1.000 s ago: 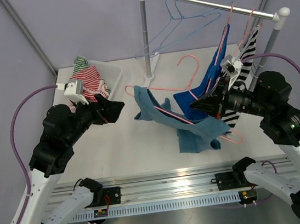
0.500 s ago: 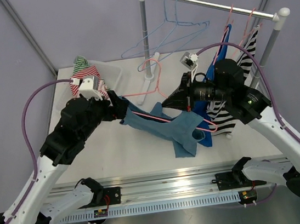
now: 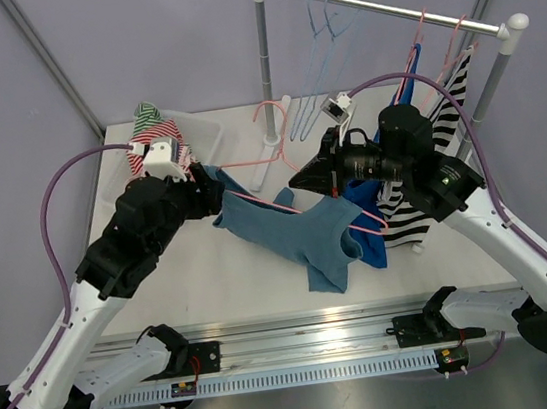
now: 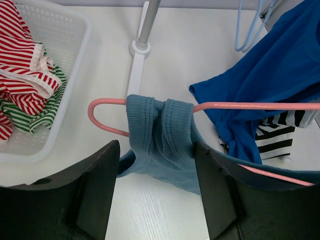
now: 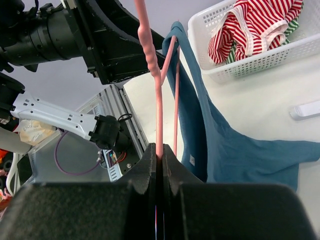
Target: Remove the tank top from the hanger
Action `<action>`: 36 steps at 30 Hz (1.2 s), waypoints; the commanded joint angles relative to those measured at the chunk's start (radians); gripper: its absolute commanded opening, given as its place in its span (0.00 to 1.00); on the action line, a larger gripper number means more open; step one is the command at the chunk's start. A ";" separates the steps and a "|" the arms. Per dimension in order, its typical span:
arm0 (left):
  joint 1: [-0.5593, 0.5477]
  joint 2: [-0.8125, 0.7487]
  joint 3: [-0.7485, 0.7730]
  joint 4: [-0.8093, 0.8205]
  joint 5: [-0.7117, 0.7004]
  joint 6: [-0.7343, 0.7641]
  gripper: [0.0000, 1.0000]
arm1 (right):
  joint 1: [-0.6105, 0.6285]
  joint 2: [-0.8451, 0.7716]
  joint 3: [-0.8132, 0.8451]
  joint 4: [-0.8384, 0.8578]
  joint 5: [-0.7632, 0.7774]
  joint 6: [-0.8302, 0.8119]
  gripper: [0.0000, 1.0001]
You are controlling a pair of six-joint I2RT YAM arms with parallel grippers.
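The teal tank top (image 3: 303,233) hangs from a pink hanger (image 3: 271,112) held over the table's middle. My right gripper (image 3: 298,177) is shut on the hanger's wire (image 5: 150,50), and the tank top (image 5: 240,155) drapes below it. My left gripper (image 3: 214,197) is at the hanger's left end. In the left wrist view its jaws (image 4: 156,167) stand open on either side of the bunched shoulder strap (image 4: 160,135), which wraps the pink hanger arm (image 4: 250,105). The fingers (image 4: 95,185) show no grip on the cloth.
A white basket (image 3: 205,131) with red and green striped clothes sits at the back left. A clothes rack (image 3: 266,64) stands behind, with light blue hangers (image 3: 321,27). A blue garment (image 3: 367,238) and a black-and-white striped one (image 3: 411,212) hang at the right.
My right arm has carried the hanger and tank top leftward. My left gripper has reached the strap at the hanger's end and its jaws have narrowed around it.
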 commanded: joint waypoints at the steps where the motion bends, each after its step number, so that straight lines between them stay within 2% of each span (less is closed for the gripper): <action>1: -0.003 -0.005 0.007 0.030 -0.023 0.010 0.63 | 0.008 -0.001 0.055 0.068 0.014 -0.016 0.00; 2: -0.003 -0.003 0.009 0.030 -0.014 0.012 0.54 | 0.010 0.000 0.057 0.068 0.014 -0.019 0.00; 3: -0.003 0.004 0.010 0.030 -0.015 0.013 0.49 | 0.010 -0.001 0.058 0.068 0.018 -0.021 0.00; 8: -0.003 0.027 0.012 0.034 -0.010 0.017 0.37 | 0.010 -0.011 0.060 0.071 0.011 -0.024 0.00; 11: -0.003 0.038 0.010 0.033 -0.018 0.015 0.33 | 0.010 -0.012 0.055 0.061 0.014 -0.034 0.00; 15: -0.003 0.044 0.018 0.017 -0.069 0.014 0.20 | 0.010 -0.012 0.035 0.045 0.013 -0.062 0.00; 19: -0.003 0.056 0.035 -0.013 -0.122 0.009 0.00 | 0.010 -0.018 0.012 0.035 0.013 -0.074 0.00; 23: -0.003 0.064 0.049 -0.050 -0.196 0.000 0.00 | 0.010 -0.021 0.000 0.034 -0.004 -0.070 0.00; 31: -0.003 0.055 0.107 -0.211 -0.444 -0.055 0.00 | 0.010 -0.044 -0.032 -0.046 -0.082 -0.133 0.00; 36: -0.001 0.041 0.133 -0.279 -0.503 -0.082 0.00 | 0.010 -0.104 -0.095 -0.054 -0.125 -0.183 0.00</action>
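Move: The bunched end of the tank top, draped over the hanger's left shoulder, sits almost between my open left fingers, about 2 cm ahead, 1 cm right and 1 cm below. The bare hanger tip pokes out some 3 cm ahead and 4 cm left of my left hand. The laundry basket lies roughly 30 cm ahead, 22 cm left and 28 cm below it. From my right hand, the cloth end is about 17 cm left, 2 cm ahead and 4 cm lower. I shut my left fingers on the bunched end of the tank top while easing that hand slightly down and forward, then draw the pinched cloth about 7 cm left along the hanger, out past its tip, swinging the wrist some 20 degrees counter-clockwise. My right hand keeps its grip on the hanger near the neck, holding still at first, then sinking about 3 cm and drawing back a little. ##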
